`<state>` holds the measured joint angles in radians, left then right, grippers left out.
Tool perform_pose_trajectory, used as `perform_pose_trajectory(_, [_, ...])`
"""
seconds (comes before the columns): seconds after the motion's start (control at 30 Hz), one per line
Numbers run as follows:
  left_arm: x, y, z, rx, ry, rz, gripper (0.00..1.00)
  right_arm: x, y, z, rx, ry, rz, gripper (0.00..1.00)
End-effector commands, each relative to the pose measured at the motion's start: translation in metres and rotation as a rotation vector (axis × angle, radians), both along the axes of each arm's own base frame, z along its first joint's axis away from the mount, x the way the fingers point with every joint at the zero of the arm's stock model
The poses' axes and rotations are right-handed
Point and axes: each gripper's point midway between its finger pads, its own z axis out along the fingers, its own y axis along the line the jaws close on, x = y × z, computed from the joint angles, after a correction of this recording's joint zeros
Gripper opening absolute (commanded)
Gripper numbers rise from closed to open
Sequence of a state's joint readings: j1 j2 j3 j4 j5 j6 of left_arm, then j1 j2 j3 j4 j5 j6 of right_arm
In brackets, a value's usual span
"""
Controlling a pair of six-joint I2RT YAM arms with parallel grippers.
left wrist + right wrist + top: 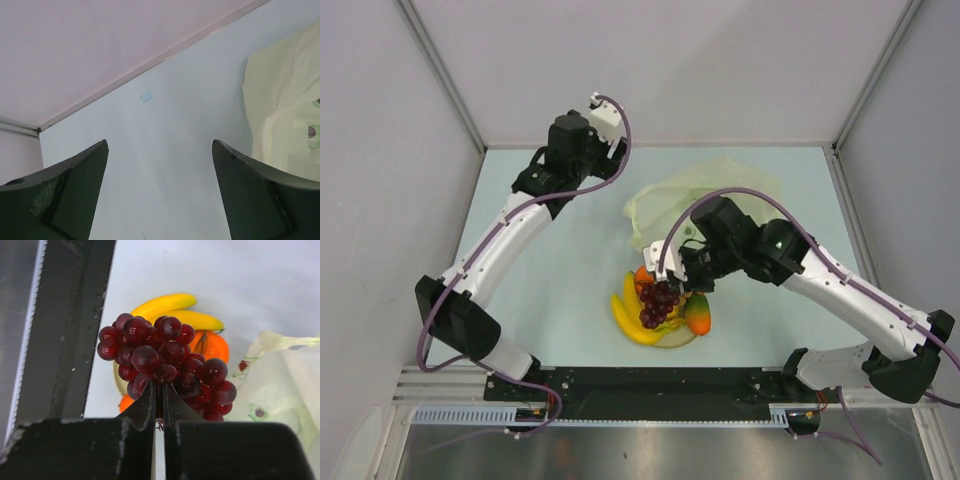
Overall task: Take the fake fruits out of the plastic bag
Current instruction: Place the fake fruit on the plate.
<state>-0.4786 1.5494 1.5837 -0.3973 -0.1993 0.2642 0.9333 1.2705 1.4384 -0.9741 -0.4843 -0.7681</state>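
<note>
My right gripper (661, 286) (162, 385) is shut on the stem of the dark purple grapes (658, 303) (165, 352), which sit over the fruit pile. Under them lie yellow bananas (627, 318) (171, 307), an orange (642, 274) (213, 346) and a red-green mango (697, 316) on a cream plate (677, 340). The pale yellow-green plastic bag (705, 188) (285, 100) (280, 382) lies crumpled behind the pile, partly under my right arm. My left gripper (616, 150) (160, 145) stands open and empty at the back left, apart from the bag.
Grey walls close in the table at the back and on both sides. A black rail (70, 330) runs along the near edge, just in front of the plate. A small blue mark (145, 96) is on the table near the back wall.
</note>
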Motion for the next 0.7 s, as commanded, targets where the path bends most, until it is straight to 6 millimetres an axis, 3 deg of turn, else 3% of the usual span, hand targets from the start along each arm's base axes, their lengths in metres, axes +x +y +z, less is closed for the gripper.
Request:
perform_pose_trajectory(0.0, [-0.007,0.012,0.019,-0.005,-0.056,0.011,0.9,-0.034,-0.011,0.001,-0.033,0.033,0.091,0.0])
perform_pose_trajectory(0.17, [-0.01,0.013,0.023,-0.006,-0.061,0.001,0.9,-0.049,-0.022,-0.024,-0.137,0.073,0.136,0.0])
perform_pose_trajectory(0.4, [-0.014,0.014,0.024,0.003,-0.059,-0.008,0.9,-0.038,-0.014,-0.052,-0.196,0.087,0.157,0.0])
perform_pose_trajectory(0.67, [-0.017,0.01,0.014,0.003,-0.034,-0.033,0.91,-0.002,-0.001,-0.067,-0.212,0.0,0.14,0.0])
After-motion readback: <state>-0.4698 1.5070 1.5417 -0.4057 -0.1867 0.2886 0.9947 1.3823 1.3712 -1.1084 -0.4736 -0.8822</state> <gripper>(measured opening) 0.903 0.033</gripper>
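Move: The right hand has the grapes gripped above the fruit-laden plate, whose middle is some 21 cm below, only about 1 cm ahead and 1 cm left. Around that drop, the orange sits about 9 cm ahead and 6 cm left, the bananas some 2 cm ahead and 7 cm left, the red-green mango 1 cm back and 6 cm right, all about 18 cm below. From the left hand, the plate lies roughly 27 cm back, 13 cm right and 26 cm below. Keeping the grapes pinched between its closed fingertips, the right hand lowers them about 7 cm towards the plate. It first swings back some 4 cm and a little right while starting down, then eases forward again by about 2 cm as it keeps sinking. Meanwhile the wrist tips the fingers some 15 degrees more steeply downward. ##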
